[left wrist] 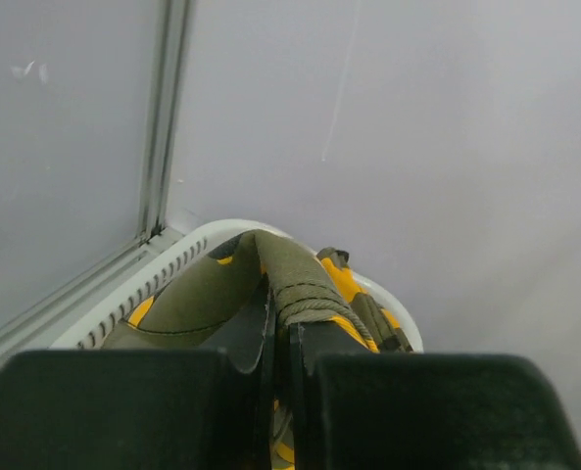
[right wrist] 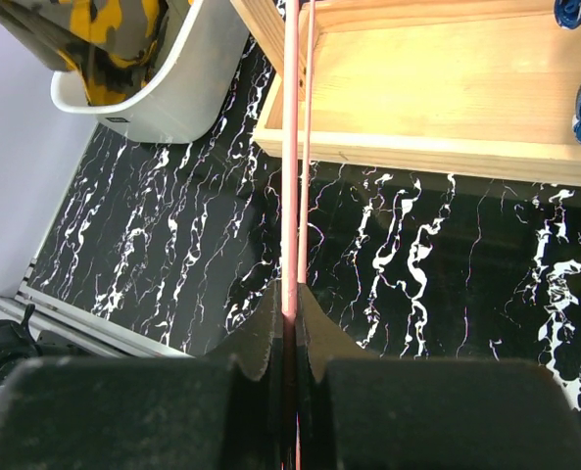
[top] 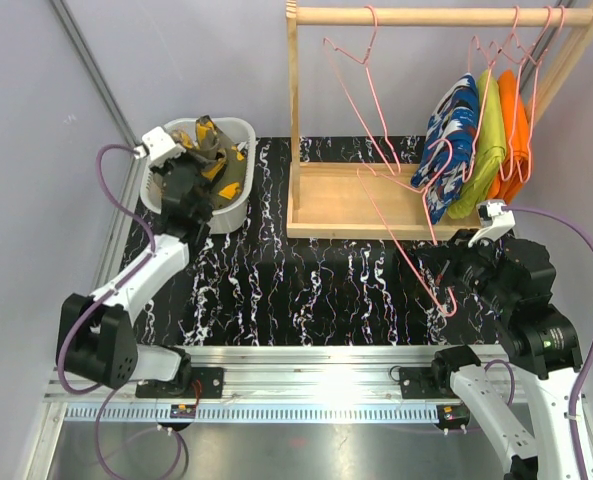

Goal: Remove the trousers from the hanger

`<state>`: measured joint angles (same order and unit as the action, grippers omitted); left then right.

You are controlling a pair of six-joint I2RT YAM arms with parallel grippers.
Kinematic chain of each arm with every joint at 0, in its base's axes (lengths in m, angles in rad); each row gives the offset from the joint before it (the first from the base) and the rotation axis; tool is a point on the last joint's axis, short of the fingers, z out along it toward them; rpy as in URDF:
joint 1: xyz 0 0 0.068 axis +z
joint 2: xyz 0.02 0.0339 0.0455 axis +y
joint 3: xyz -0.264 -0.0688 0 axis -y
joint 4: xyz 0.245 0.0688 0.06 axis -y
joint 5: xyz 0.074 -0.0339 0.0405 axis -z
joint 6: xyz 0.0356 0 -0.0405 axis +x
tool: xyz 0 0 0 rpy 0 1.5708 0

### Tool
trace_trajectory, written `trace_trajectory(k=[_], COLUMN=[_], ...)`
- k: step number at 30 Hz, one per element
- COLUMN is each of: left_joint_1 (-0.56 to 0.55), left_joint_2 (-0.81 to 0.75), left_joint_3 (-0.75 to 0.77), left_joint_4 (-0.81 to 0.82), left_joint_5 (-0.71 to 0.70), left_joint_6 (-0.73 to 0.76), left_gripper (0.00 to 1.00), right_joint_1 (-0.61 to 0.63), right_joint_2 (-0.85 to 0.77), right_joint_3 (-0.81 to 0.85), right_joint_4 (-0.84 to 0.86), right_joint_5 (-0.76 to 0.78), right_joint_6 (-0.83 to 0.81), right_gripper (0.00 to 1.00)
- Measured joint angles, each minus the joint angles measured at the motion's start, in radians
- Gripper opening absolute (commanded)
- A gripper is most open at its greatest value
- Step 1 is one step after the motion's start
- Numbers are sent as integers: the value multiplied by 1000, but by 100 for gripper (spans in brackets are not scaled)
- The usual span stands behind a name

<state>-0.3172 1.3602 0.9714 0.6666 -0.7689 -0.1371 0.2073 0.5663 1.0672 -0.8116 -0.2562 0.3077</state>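
The olive camouflage trousers (top: 216, 150) with yellow-orange patches hang into the white basket (top: 238, 128) at the back left. My left gripper (top: 196, 168) is shut on a fold of them, and the cloth (left wrist: 300, 269) bunches over its fingertips (left wrist: 280, 315) above the basket rim (left wrist: 187, 247). A bare pink wire hanger (top: 396, 180) slants down from the wooden rail (top: 426, 14). My right gripper (top: 439, 268) is shut on a second pink hanger, off the rail, the wire (right wrist: 290, 147) pinched between the jaws (right wrist: 292, 299). Blue printed trousers (top: 451, 140) hang on another hanger at the right.
A lime-green garment (top: 490, 140) and an orange one (top: 516, 125) hang beside the blue trousers. The wooden rack's base (top: 346, 200) sits on the black marbled mat (top: 306, 280). The right wrist view shows the basket (right wrist: 163, 93) and the rack base (right wrist: 437, 88).
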Motion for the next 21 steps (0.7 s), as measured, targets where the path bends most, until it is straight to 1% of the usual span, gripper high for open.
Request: trace_trajectory(k=[3, 6, 8, 10, 14, 16, 18, 21], left_joint_1=[2, 2, 2, 2, 11, 23, 38, 54], left_joint_2=[-23, -1, 33, 75, 215, 307, 385, 476], left_joint_3=[-68, -78, -64, -19, 191, 338, 444, 547], left_joint_4=[5, -60, -135, -241, -506, -660, -765, -914], left_joint_5=[-13, 5, 34, 58, 116, 135, 147, 140], left_joint_6=[-50, -98, -133, -161, -219, -244, -257, -273], left_gripper=[0, 0, 0, 0, 0, 0, 0, 0], right_joint_1=[0, 0, 0, 0, 0, 0, 0, 0], right_joint_2=[0, 0, -1, -2, -4, -8, -13, -18], right_joint_3=[0, 0, -3, -6, -7, -7, -7, -7], right_joint_4=[1, 3, 5, 5, 5, 5, 4, 1], right_joint_5=[-1, -2, -5, -11, -19, -19, -19, -19], right_joint_6=[3, 4, 6, 7, 7, 8, 8, 8], right_gripper=[0, 0, 0, 0, 0, 0, 0, 0])
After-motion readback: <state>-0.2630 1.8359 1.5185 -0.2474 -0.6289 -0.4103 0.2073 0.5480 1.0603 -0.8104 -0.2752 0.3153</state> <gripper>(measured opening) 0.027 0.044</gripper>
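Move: The left hand holds the camouflage trousers by their waistband; the middle of the white basket they are bound for lies about 8 cm ahead of it, 5 cm to its right and 28 cm below. Already in the basket, the black-and-white trousers lie roughly 8 cm ahead and 8 cm to the right, about as low. The rack's wooden tray is centred some 53 cm to the right and 2 cm ahead. From the right hand the basket's middle lies about 34 cm ahead, 54 cm to the left. Still pinching the camouflage trousers by the waistband, the left hand lowers them into the basket: first almost straight down, then down and forward over its middle, some 15 cm down and 8 cm forward in all. Meanwhile the wrist tips its fingers downward about 40 degrees, and they stay shut on the cloth. ##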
